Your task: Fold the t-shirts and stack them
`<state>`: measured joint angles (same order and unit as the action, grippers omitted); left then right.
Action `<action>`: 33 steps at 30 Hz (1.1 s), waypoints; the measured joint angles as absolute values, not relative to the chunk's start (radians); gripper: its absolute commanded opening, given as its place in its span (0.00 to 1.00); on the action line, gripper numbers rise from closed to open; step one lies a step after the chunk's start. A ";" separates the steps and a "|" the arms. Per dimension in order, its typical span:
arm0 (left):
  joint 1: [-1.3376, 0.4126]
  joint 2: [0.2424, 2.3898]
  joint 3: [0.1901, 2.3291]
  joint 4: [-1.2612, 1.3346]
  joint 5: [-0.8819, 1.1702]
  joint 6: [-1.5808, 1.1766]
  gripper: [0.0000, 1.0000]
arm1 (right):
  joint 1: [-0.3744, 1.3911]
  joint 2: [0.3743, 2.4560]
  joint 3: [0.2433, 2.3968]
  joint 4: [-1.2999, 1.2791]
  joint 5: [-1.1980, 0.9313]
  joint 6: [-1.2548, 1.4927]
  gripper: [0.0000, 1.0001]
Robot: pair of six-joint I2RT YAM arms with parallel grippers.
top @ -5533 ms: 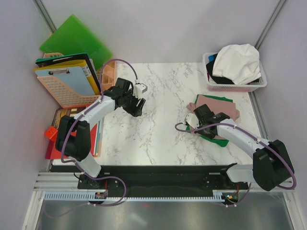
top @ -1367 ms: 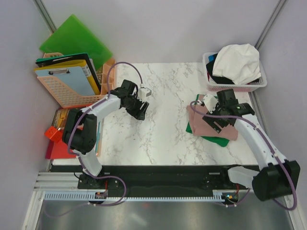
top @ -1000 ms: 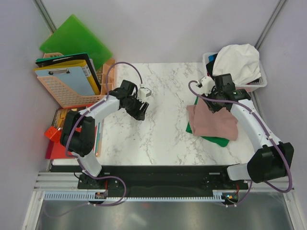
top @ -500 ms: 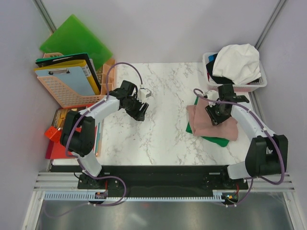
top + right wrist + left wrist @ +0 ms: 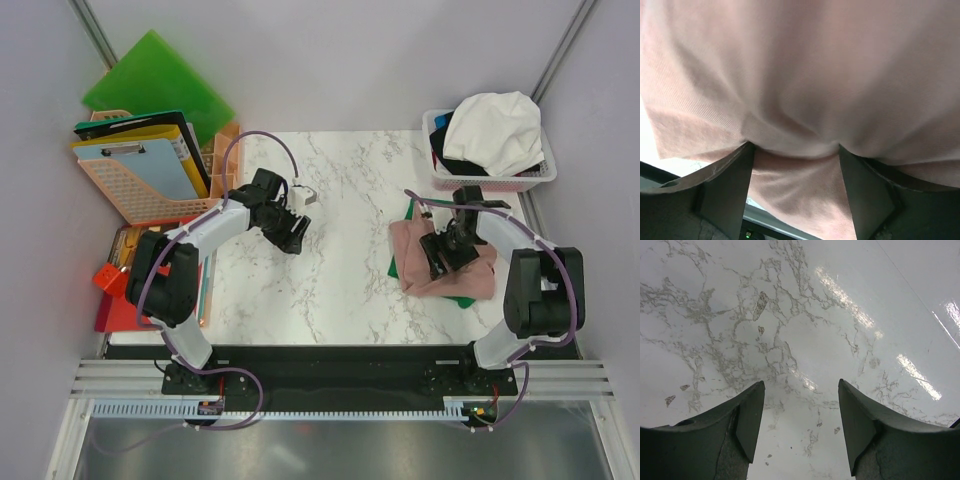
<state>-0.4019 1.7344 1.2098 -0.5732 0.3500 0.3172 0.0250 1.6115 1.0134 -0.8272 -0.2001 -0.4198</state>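
Note:
A dusty pink t-shirt [image 5: 412,266] lies folded on a green t-shirt [image 5: 461,300] at the right of the marble table. My right gripper [image 5: 447,250] is down on the pink t-shirt [image 5: 800,75]. In the right wrist view the right gripper [image 5: 795,147] stands open, its fingertips pressed against the cloth, which bulges between them. A white t-shirt [image 5: 497,128] is heaped over dark cloth [image 5: 440,137] in the white basket [image 5: 490,184]. My left gripper [image 5: 295,232] hovers open at the table's left middle. In its wrist view the left gripper [image 5: 800,385] has only bare marble between its fingers.
A green folder [image 5: 155,85] leans in the back left corner. Next to it stands a pink crate [image 5: 135,200] with clipboards, and red items [image 5: 108,282] lie at the left edge. The basket stands at the back right corner.
My right gripper moved from over the pink t-shirt's middle slightly toward me, came down on the cloth and opened its jaws. The pink t-shirt now lies folded flatter. The left arm stayed still.

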 measured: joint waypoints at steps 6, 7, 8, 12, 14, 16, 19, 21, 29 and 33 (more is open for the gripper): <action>-0.402 1.734 1.210 -0.574 0.350 0.318 0.68 | -0.114 1.633 1.039 -0.836 -0.240 -0.447 0.78; -0.402 1.734 1.210 -0.574 0.350 0.318 0.68 | -0.144 1.639 1.047 -0.838 -0.240 -0.459 0.78; -0.402 1.734 1.210 -0.574 0.350 0.318 0.68 | -0.174 1.647 1.055 -0.841 -0.238 -0.472 0.78; -0.403 1.736 1.211 -0.574 0.350 0.318 0.68 | -0.279 1.697 1.115 -0.867 -0.223 -0.517 0.78; -0.407 1.739 1.211 -0.574 0.350 0.318 0.68 | -0.316 1.722 1.147 -0.876 -0.215 -0.534 0.78; -0.412 1.742 1.211 -0.575 0.350 0.318 0.68 | -0.339 1.743 1.169 -0.876 -0.199 -0.550 0.77; -0.416 1.742 1.211 -0.575 0.350 0.318 0.68 | -0.355 1.762 1.187 -0.876 -0.177 -0.566 0.77; -0.417 1.742 1.211 -0.575 0.350 0.320 0.68 | -0.359 1.773 1.199 -0.881 -0.174 -0.575 0.76; -0.417 1.742 1.212 -0.575 0.350 0.324 0.68 | -0.367 1.745 1.201 -0.900 -0.197 -0.622 0.76; -0.417 1.750 1.213 -0.575 0.350 0.324 0.68 | -0.376 1.629 1.225 -0.973 -0.227 -0.651 0.79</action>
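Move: Directly under the right hand's open fingers, only a centimetre or two below the hand point, lies the folded pink t-shirt, its middle about 1 cm farther out and level sideways. The green t-shirt peeks out beneath it, centred some 2 cm ahead and 3 cm left of that hand. The white basket stands roughly 25 cm ahead and 10 cm to the right. From the left hand, the pink t-shirt lies about 37 cm right, 4 cm back and 5 cm lower. Dragging with its spread fingertips down on the pink t-shirt, the right hand slides about 12 cm to its right and a couple of centimetres forward, nearly level, towards the table's right edge. The wrist turns some 15 degrees clockwise on the way; after a brief stop the hand lifts off the cloth by about 4.5 cm, fingers still wide open. ##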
